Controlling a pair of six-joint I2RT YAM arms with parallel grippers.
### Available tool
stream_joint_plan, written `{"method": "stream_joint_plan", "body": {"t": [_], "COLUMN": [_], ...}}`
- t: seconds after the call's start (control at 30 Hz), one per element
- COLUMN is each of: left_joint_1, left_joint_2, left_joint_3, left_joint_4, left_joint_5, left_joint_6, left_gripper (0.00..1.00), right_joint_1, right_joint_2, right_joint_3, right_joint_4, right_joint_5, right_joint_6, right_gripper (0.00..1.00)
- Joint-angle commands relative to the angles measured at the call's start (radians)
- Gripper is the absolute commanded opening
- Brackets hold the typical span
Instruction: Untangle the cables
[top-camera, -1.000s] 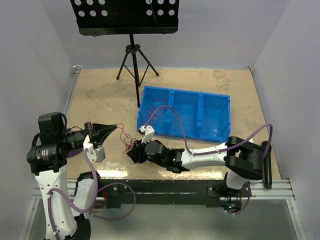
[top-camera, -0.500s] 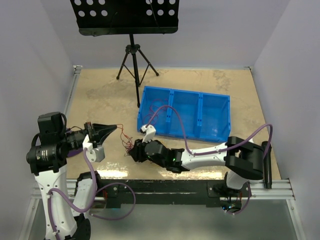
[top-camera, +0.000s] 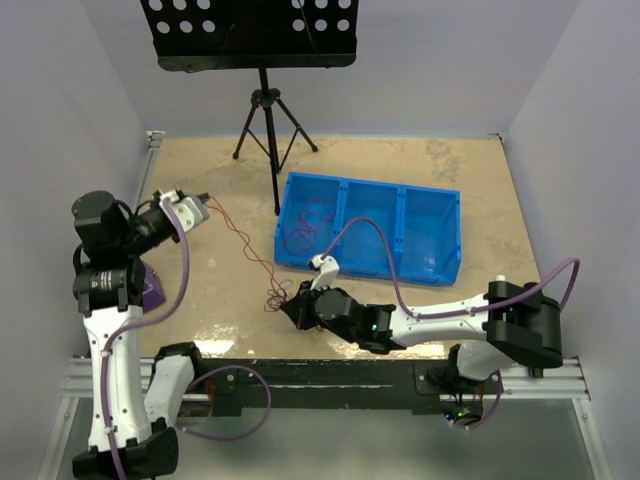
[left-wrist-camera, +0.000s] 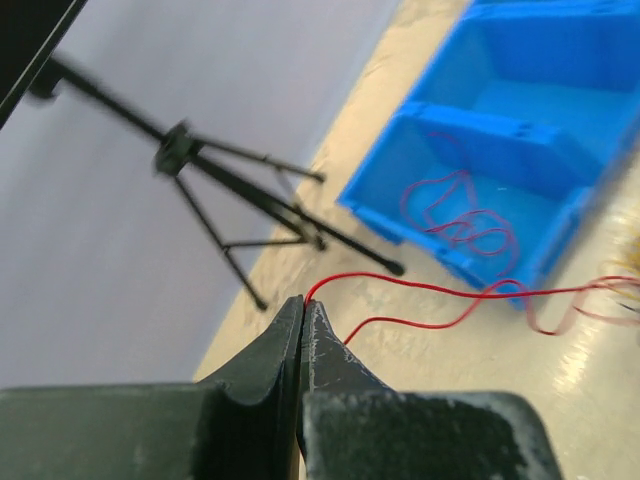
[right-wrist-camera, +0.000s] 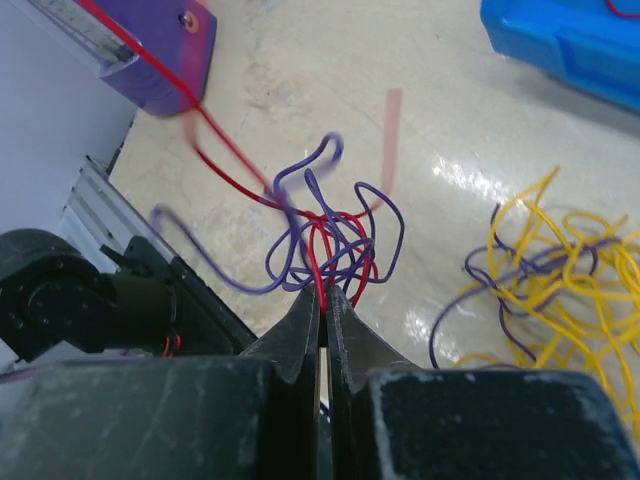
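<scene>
The cables are a small knot of red and purple wires (right-wrist-camera: 332, 238) held above the table, with a loose heap of yellow and purple strands (right-wrist-camera: 565, 275) beside it. My right gripper (right-wrist-camera: 324, 296) is shut on a red wire at the knot's near edge (top-camera: 277, 297). Two long red strands stretch from the knot up to my left gripper (top-camera: 207, 198), raised at the back left. That gripper (left-wrist-camera: 303, 299) is shut on the strands' end. A red coil (left-wrist-camera: 462, 218) lies in the blue bin's left compartment.
The blue three-compartment bin (top-camera: 372, 268) stands just behind the right arm. A black music stand on a tripod (top-camera: 265, 110) is at the back, left of the bin. White walls close in on three sides. The left arm's purple hose (right-wrist-camera: 150, 55) hangs along the arm.
The left arm has swung back to the left, drawing the red strands out long. The right gripper has shut on the knot and shifted slightly right.
</scene>
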Motion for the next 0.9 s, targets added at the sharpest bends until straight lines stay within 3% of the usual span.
{"method": "stream_joint_plan", "body": {"t": [0.0,0.13,0.33,0.53,0.63,0.87], "left_joint_1": [-0.001,-0.001,0.0,0.0,0.0,-0.001], "left_joint_2": [0.025,0.051,0.077,0.051,0.03,-0.021], "left_joint_3": [-0.026,-0.026,-0.006,-0.009,-0.04,-0.077], "left_joint_4": [0.443,0.63,0.736,0.657,0.629,0.523], "left_joint_5": [-0.357,-0.691,-0.923,-0.737,-0.658,-0.506], "left_joint_6": [-0.365,-0.463,-0.523,-0.522,-0.482,-0.427], "left_gripper": [0.0,0.0,0.0,0.0,0.0,0.0], "right_joint_1": [0.039,0.107,0.18,0.184,0.184,0.184], "right_joint_2": [-0.068,-0.081,-0.032,-0.012,0.005,0.035], "right_joint_3": [-0.082,-0.134,-0.149,-0.134,-0.113,-0.055], "right_joint_4": [-0.004,-0.007,-0.011,-0.037,-0.06,-0.09], "right_joint_5": [0.035,0.046,0.041,0.055,0.055,0.059], "right_joint_6": [0.091,0.155,0.226,0.23,0.218,0.192], "right_gripper": [0.01,0.01,0.02,0.1,0.27,0.28]}}
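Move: The left hand grips the red cable, which runs to the red-and-purple tangle about 13 cm to its right, 8 cm back and 22 cm lower. That tangle is pinched at the right hand's fingertips, about 2 cm ahead and 2 cm left at its height. The yellow cables lie some 6 cm ahead of the right hand, 5 cm right and 12 cm below; the blue box is some 27 cm ahead, 20 cm right and 10 cm below. Left hauls red cable about 10 cm left, up and forward from the tangle; right rises, sinks back, opens. ##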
